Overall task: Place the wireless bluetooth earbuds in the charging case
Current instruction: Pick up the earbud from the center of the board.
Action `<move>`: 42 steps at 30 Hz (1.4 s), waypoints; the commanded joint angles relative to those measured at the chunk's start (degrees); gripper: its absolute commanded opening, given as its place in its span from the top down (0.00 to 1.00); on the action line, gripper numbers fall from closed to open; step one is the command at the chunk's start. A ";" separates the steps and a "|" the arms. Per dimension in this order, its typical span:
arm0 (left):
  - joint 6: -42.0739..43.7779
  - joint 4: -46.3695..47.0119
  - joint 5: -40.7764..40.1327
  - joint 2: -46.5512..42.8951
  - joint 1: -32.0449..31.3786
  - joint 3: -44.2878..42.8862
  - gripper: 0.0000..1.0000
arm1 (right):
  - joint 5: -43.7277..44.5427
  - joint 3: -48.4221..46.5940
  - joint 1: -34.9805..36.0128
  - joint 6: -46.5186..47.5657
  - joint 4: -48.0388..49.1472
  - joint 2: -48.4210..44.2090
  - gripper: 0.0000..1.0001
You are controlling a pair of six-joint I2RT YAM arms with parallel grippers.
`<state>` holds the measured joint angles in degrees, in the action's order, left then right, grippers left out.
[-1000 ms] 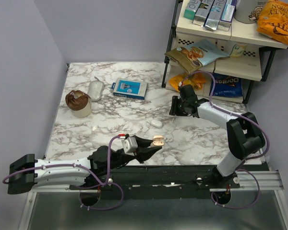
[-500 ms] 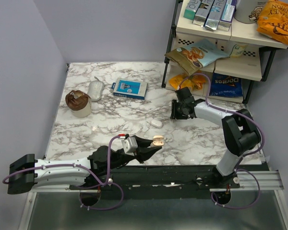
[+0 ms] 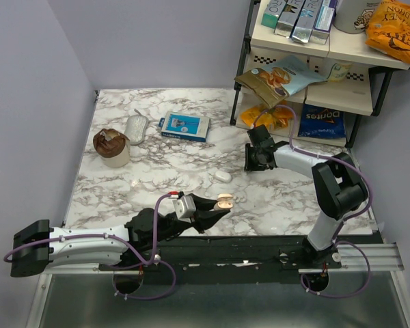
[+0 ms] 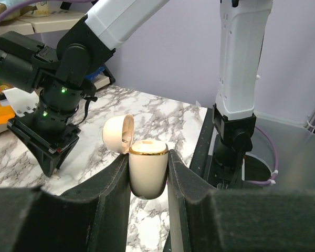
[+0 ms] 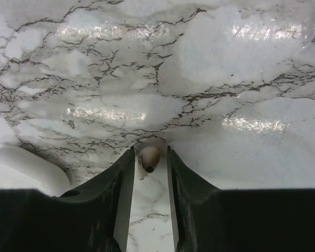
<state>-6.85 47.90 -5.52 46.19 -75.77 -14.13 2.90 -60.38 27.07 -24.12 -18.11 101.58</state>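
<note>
My left gripper [image 3: 221, 203] [image 4: 148, 157] is shut on the cream charging case [image 4: 147, 172] [image 3: 224, 200], held above the table's near edge. The case stands upright with a gold rim and its lid [image 4: 118, 134] tipped open to the left. My right gripper [image 3: 249, 162] [image 5: 149, 153] is down on the marble near the shelf. A small beige earbud [image 5: 149, 157] lies between its fingertips, with a thin gap on each side. In the top view the earbud is hidden by the gripper.
A white oval case [image 3: 223, 175] [image 5: 23, 169] lies left of my right gripper. At the back left stand a brown-topped cup [image 3: 111, 145], a grey pouch [image 3: 136, 128] and a blue box [image 3: 184, 126]. A shelf rack [image 3: 307, 75] of snack bags borders the back right.
The right arm has moved down and its jaws have narrowed around the earbud. The left arm and the case have not moved.
</note>
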 commanded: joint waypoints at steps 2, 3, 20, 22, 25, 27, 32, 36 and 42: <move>0.26 1.67 -0.46 -0.93 -0.35 0.68 1.00 | 1.15 0.00 0.70 -0.23 -1.05 2.39 0.68; 0.17 1.67 -0.46 -0.93 -0.26 0.68 1.00 | 1.23 0.09 0.70 -0.23 -1.05 2.31 0.71; -0.18 3.87 -5.81 -0.49 0.00 0.60 1.00 | 1.41 12.39 3.77 0.82 15.81 -24.11 0.99; 0.61 4.13 -7.83 -0.40 0.36 -0.02 1.00 | 1.14 13.09 5.18 1.79 17.66 -27.91 0.99; 1.84 5.70 -9.51 0.47 1.32 -0.90 1.00 | 0.27 14.14 6.50 2.50 21.96 -35.12 0.99; 2.02 7.72 -10.56 1.78 2.29 -1.33 1.00 | -0.69 16.08 7.29 2.41 27.06 -40.20 0.99; 1.32 14.67 -8.20 4.87 7.98 -2.92 1.00 | -4.65 17.75 8.61 1.97 35.93 -46.82 0.99; -0.09 19.59 -2.06 7.58 12.74 -4.41 1.00 | -6.76 18.80 10.01 1.36 40.52 -51.12 0.99; -1.31 22.06 5.42 10.93 17.40 -8.89 1.00 | -7.82 19.60 13.35 3.46 45.09 -55.52 0.99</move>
<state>-6.57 64.34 -7.60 55.33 -60.45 -19.42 -2.87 -41.58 38.33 -22.37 20.58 48.18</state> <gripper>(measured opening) 0.363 0.035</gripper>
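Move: The earbud at the board's centre lies right between the right hand's parted fingertips, level with the hand both ways and maybe 1 cm below it. The closed white case stands about 8 cm to the hand's left and 3 cm nearer the base. The open charging case, in the left fingers, is roughly 23 cm back, 9 cm left and 22 cm up. From the left hand the earbud is some 23 cm ahead, 9 cm right and 23 cm down. The earbud is pinched between the right fingertips as they close around it where they stand, then carried up some 34 cm, later also drawing back, while the gripper swings from pointing down to about level. The left hand, waiting at first, keeps its grip on the open charging case and brings it about 9 cm forward and rising, turning slightly counter-clockwise. ##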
